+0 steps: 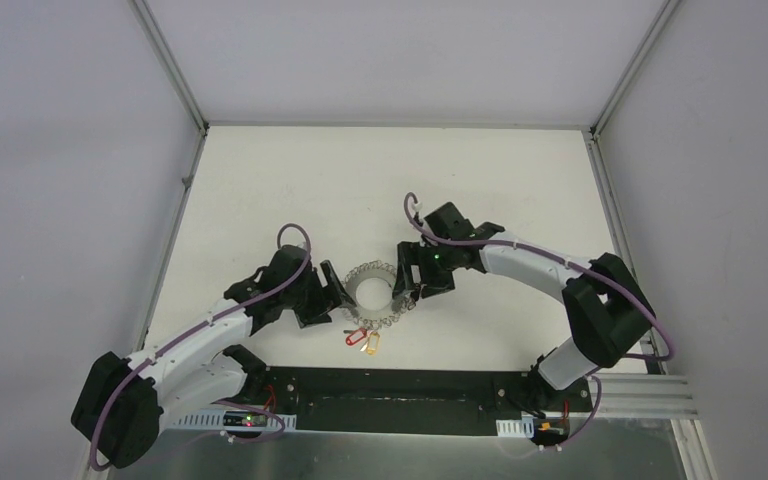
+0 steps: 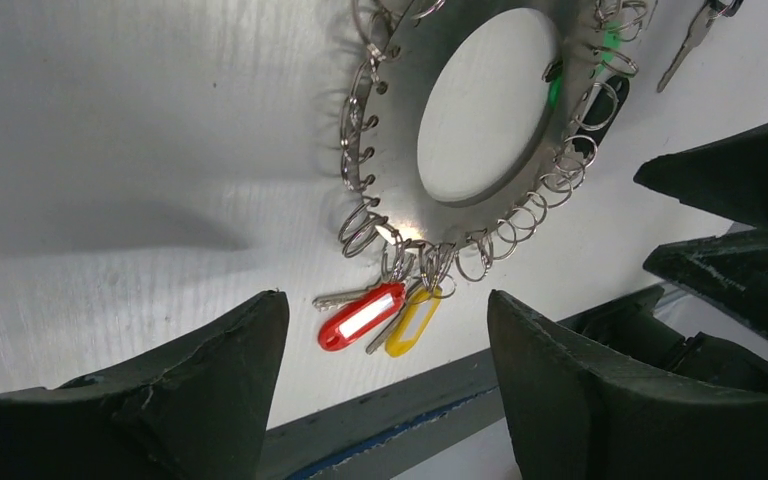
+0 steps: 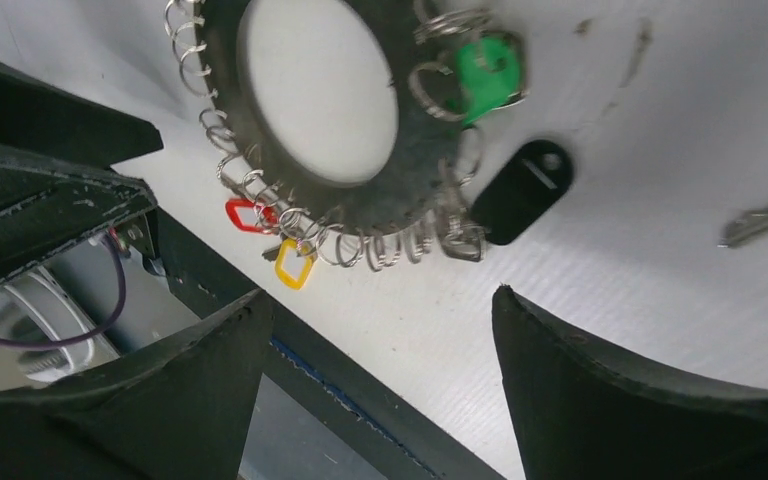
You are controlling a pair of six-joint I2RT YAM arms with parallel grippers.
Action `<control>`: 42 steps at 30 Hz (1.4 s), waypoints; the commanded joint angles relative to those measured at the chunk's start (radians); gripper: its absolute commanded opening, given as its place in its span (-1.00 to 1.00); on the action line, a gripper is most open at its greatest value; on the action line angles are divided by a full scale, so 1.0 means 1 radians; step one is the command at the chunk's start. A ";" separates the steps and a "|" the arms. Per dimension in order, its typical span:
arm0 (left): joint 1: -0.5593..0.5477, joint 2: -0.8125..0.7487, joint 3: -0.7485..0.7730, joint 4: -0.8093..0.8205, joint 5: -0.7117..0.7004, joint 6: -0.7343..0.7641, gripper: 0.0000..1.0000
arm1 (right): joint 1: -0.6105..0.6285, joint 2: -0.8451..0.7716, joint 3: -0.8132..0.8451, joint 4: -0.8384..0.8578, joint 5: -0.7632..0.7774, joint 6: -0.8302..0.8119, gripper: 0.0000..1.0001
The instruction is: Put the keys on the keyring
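Note:
The keyring point(image 1: 360, 276) is a flat grey disc lined with wire loops, lying mid-table between both grippers. In the right wrist view a green-tagged key point(image 3: 485, 75) rests on the keyring point(image 3: 415, 170) among its loops. A black tag point(image 3: 520, 190) lies just outside the rim, touching the loops. A loose silver key blade point(image 3: 765, 220) lies apart to the right. My left gripper point(image 1: 338, 295) is open at the ring's left edge and holds nothing. My right gripper point(image 1: 402, 292) is open at its right edge, also holding nothing. Both stand open in their wrist views, left gripper point(image 2: 385, 305) and right gripper point(image 3: 382, 298).
A red-tagged key point(image 2: 360, 317) and a yellow-tagged key point(image 2: 413, 322) hang off the keyring's point(image 2: 395, 110) near loops. Just in front of them runs the dark base plate point(image 1: 390, 385) at the table's near edge. Metal frame posts point(image 1: 175, 70) border the white table.

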 commanded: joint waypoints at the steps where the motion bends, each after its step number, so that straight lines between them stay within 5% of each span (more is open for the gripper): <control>1: 0.010 -0.075 -0.049 -0.036 -0.002 -0.071 0.42 | 0.099 -0.009 0.079 -0.001 0.068 -0.003 0.64; 12: 0.010 -0.150 -0.111 -0.038 -0.002 -0.136 0.17 | 0.233 0.094 0.179 0.028 0.002 -0.022 0.42; 21: 0.010 -0.089 -0.042 -0.019 0.051 -0.054 -0.33 | 0.245 0.146 0.199 0.074 -0.054 0.007 0.25; 42: -0.018 0.133 0.001 0.165 0.108 -0.039 -0.50 | 0.200 0.062 0.148 0.034 -0.019 -0.033 0.24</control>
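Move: The left hand has the keyring's middle about 3 cm ahead and 6 cm to its right, some 5 cm lower; the red tag lies about 5 cm back and 3 cm right, the yellow tag about 6 cm back and 6 cm right. From the right hand the keyring's middle is level and about 7 cm left, 6 cm lower; the black tag is almost beneath that hand, the green tag 3 cm ahead and 1 cm left. Leftward and somewhat back, the right hand sweeps about 8 cm over the keyring, turning some 15 degrees counter-clockwise with its fingers narrowing a little, then eases slightly up and right over the near rim. The left hand first dips back and left about 3 cm, then comes right and forward about as far towards the near-left rim, closing its fingers to a narrow gap. ##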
